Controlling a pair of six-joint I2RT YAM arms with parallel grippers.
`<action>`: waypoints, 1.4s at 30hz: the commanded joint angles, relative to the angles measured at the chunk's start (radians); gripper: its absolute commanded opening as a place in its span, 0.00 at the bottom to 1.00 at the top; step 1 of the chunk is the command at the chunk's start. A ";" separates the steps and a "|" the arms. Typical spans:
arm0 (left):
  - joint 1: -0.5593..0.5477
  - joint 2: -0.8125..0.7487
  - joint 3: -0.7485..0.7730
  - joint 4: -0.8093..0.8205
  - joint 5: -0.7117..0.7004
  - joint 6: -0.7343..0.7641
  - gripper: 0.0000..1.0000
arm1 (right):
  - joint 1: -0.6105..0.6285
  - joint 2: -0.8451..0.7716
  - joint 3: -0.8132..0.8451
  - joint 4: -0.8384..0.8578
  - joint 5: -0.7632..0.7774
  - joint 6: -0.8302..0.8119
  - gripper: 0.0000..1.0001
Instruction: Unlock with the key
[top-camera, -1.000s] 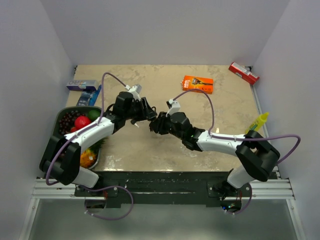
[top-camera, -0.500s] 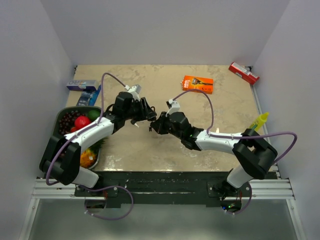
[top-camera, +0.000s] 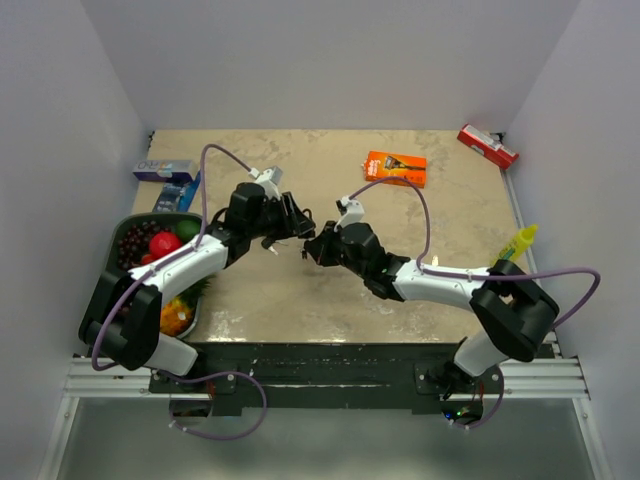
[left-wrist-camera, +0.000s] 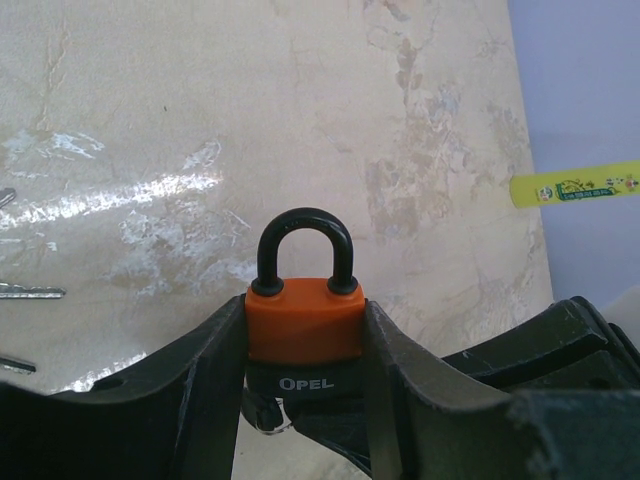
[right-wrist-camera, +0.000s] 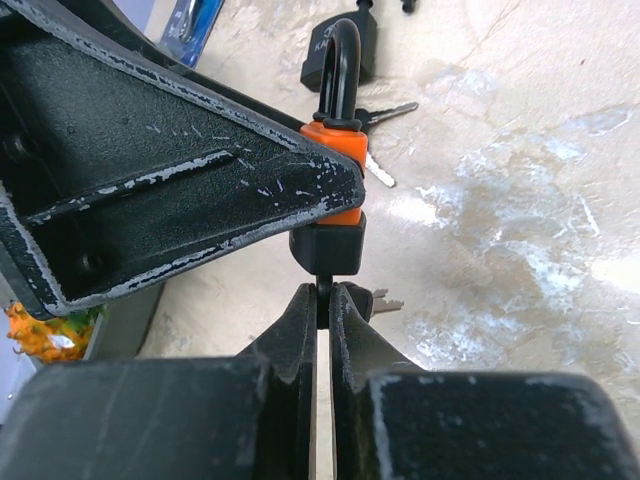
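An orange and black padlock (left-wrist-camera: 305, 325) with a black shackle is held upright above the table, with my left gripper (left-wrist-camera: 305, 345) shut on its sides. In the right wrist view the padlock (right-wrist-camera: 338, 150) hangs just above my right gripper (right-wrist-camera: 324, 300). That gripper is shut on the key (right-wrist-camera: 323, 288), a thin dark piece that runs up into the padlock's black base. In the top view the left gripper (top-camera: 297, 231) and right gripper (top-camera: 313, 247) meet nose to nose at mid-table, and the padlock is mostly hidden between them.
A second dark padlock (right-wrist-camera: 340, 50) with keys (right-wrist-camera: 385, 113) lies on the table behind, and a loose key (right-wrist-camera: 388, 300) lies below. An orange box (top-camera: 395, 168), a red box (top-camera: 488, 146), blue packs (top-camera: 167, 171), a fruit bowl (top-camera: 118, 232) and a yellow bottle (top-camera: 517, 243) ring the table.
My right gripper's jaws have closed onto the key under the padlock, and the arm has edged slightly to the right. The left gripper holds the padlock as before.
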 joint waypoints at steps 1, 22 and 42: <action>-0.021 -0.013 -0.002 0.040 0.032 -0.013 0.00 | 0.005 -0.084 0.040 0.090 0.074 -0.074 0.00; -0.078 -0.042 -0.002 0.148 0.141 0.031 0.00 | -0.156 -0.217 0.013 0.167 -0.116 -0.111 0.00; -0.078 -0.085 0.004 0.288 0.341 0.099 0.00 | -0.297 -0.349 -0.009 0.194 -0.345 -0.030 0.00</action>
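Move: The orange padlock is already between my left fingers, shackle up. The key head, pinched in my right fingers, lies about 3 cm below my left hand point and 2 cm nearer to me; the orange padlock is thus about 3 cm above and 2 cm ahead of my right hand. On the table, some 14 cm below my left hand, the loose keys lie 4 cm ahead and 8 cm left, the black padlock about 9 cm ahead and 9 cm left. Keeping the orange padlock in my left fingers and the key pinched at its underside in my right, I carry both up about 9–10 cm and some 5 cm right together, away from the black padlock, slowly at first, then faster. Meanwhile my left wrist tips its fingers up about 20 degrees and swings clockwise, while my right turns slightly counter-clockwise with its left side rising, so the key is twisted against the lock. ##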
